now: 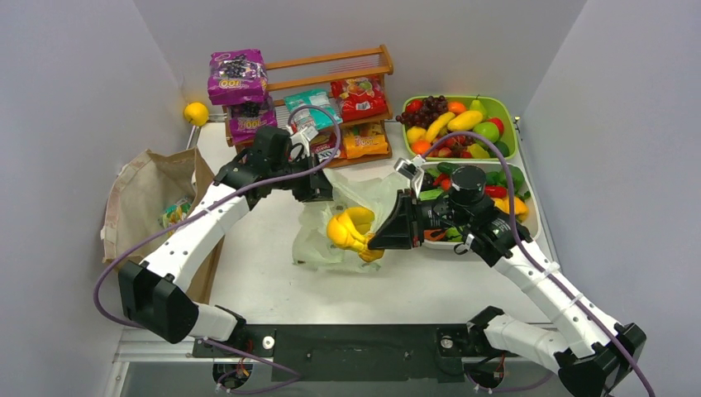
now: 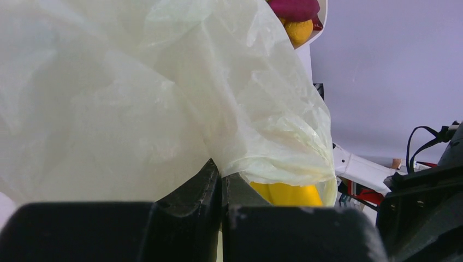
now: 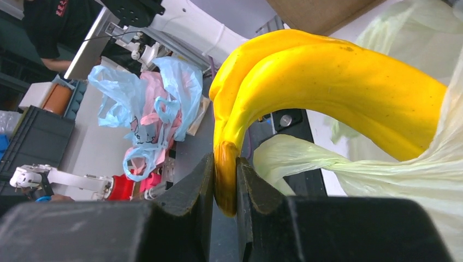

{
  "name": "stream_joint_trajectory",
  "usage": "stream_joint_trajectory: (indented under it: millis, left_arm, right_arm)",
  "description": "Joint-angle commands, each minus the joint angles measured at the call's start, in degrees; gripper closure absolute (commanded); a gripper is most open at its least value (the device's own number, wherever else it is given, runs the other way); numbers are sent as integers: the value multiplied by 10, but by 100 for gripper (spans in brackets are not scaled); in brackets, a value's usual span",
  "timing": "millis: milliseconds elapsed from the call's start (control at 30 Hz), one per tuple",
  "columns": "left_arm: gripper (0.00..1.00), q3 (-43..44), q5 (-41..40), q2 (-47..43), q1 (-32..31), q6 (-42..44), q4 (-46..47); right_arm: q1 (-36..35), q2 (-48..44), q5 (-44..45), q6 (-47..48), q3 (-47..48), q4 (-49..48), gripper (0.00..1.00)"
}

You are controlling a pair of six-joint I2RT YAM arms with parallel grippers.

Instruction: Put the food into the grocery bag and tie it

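Observation:
The grocery bag is a pale green, crinkly plastic sack slumped at mid-table. My left gripper is shut on its upper edge and holds that edge raised. In the left wrist view the film fills the frame above the closed left gripper. A yellow banana bunch hangs at the bag's mouth, also seen as the banana under the film. My right gripper is shut on its stem. In the right wrist view the right gripper clamps the stem end of the bananas, next to a twisted bag handle.
A brown paper bag lies at the left wall. A wooden rack with snack packets stands at the back. A green tray of fruit and a white tray of vegetables sit at the right. A yellow ball is back left.

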State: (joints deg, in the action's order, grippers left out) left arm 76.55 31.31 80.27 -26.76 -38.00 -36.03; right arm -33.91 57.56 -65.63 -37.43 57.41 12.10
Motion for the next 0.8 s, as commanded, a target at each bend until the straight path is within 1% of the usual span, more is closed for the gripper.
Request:
stream_joint_trajectory:
  millis: [0, 67, 100, 133, 167, 233, 333, 433, 500, 600, 633, 767]
  left_arm:
    - [100, 33, 3, -25, 6, 24, -29]
    - [100, 36, -1, -31, 7, 23, -42]
    - [100, 34, -1, -37, 7, 19, -45]
    - [100, 31, -2, -40, 7, 15, -45]
    - [100, 23, -2, -49, 7, 7, -40]
    - [100, 9, 2, -64, 7, -4, -33]
    - [100, -7, 5, -82, 7, -18, -22]
    - [100, -37, 15, -104, 6, -49, 15]
    - [100, -61, 19, -116, 6, -76, 48]
    - [100, -105, 18, -132, 5, -125, 97]
    - [100, -111, 17, -135, 4, -131, 115]
    - [100, -137, 6, -143, 3, -151, 135]
  right_arm:
    - [21, -3, 30, 31, -22, 25, 100]
    - [29, 9, 64, 53, -12, 64, 100]
    - [32, 15, 80, 82, -4, 86, 100]
    - [32, 31, 121, 102, 22, 141, 100]
    - [31, 38, 175, 142, 37, 201, 100]
    - [28, 51, 226, 174, 65, 240, 100]
    - [24, 56, 266, 179, 80, 247, 100]
    - [5, 73, 319, 176, 97, 270, 100]
    - [-26, 96, 362, 177, 119, 293, 100]
    - [-86, 141, 400, 166, 159, 309, 100]
    - [-95, 149, 413, 161, 173, 309, 100]
    - [-126, 192, 460, 121, 207, 309, 100]
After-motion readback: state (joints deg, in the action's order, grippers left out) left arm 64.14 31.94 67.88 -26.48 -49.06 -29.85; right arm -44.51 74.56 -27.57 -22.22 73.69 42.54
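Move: The grocery bag's open mouth lies some 13 cm ahead of the right hand, which already pinches the bananas by the stem, and about 4 cm left and 12 below. The vegetable tray is roughly 27 cm ahead, 29 right and 30 below; the orange snack packet about 42 ahead, straight out, 24 below. From the left hand, already pinching the rim, the mouth is around 4 cm back, 6 right and 4 below. Keeping its pinch on the banana stem, the right hand lowers the bunch about 9 cm while reaching some 7 cm forward into the bag's mouth, then eases a little left; its fingers tip some 30 degrees downward and swing clockwise. The left, still gripping the rim, draws it back 3 to 4 cm and slightly left, lifting and then dipping again. ##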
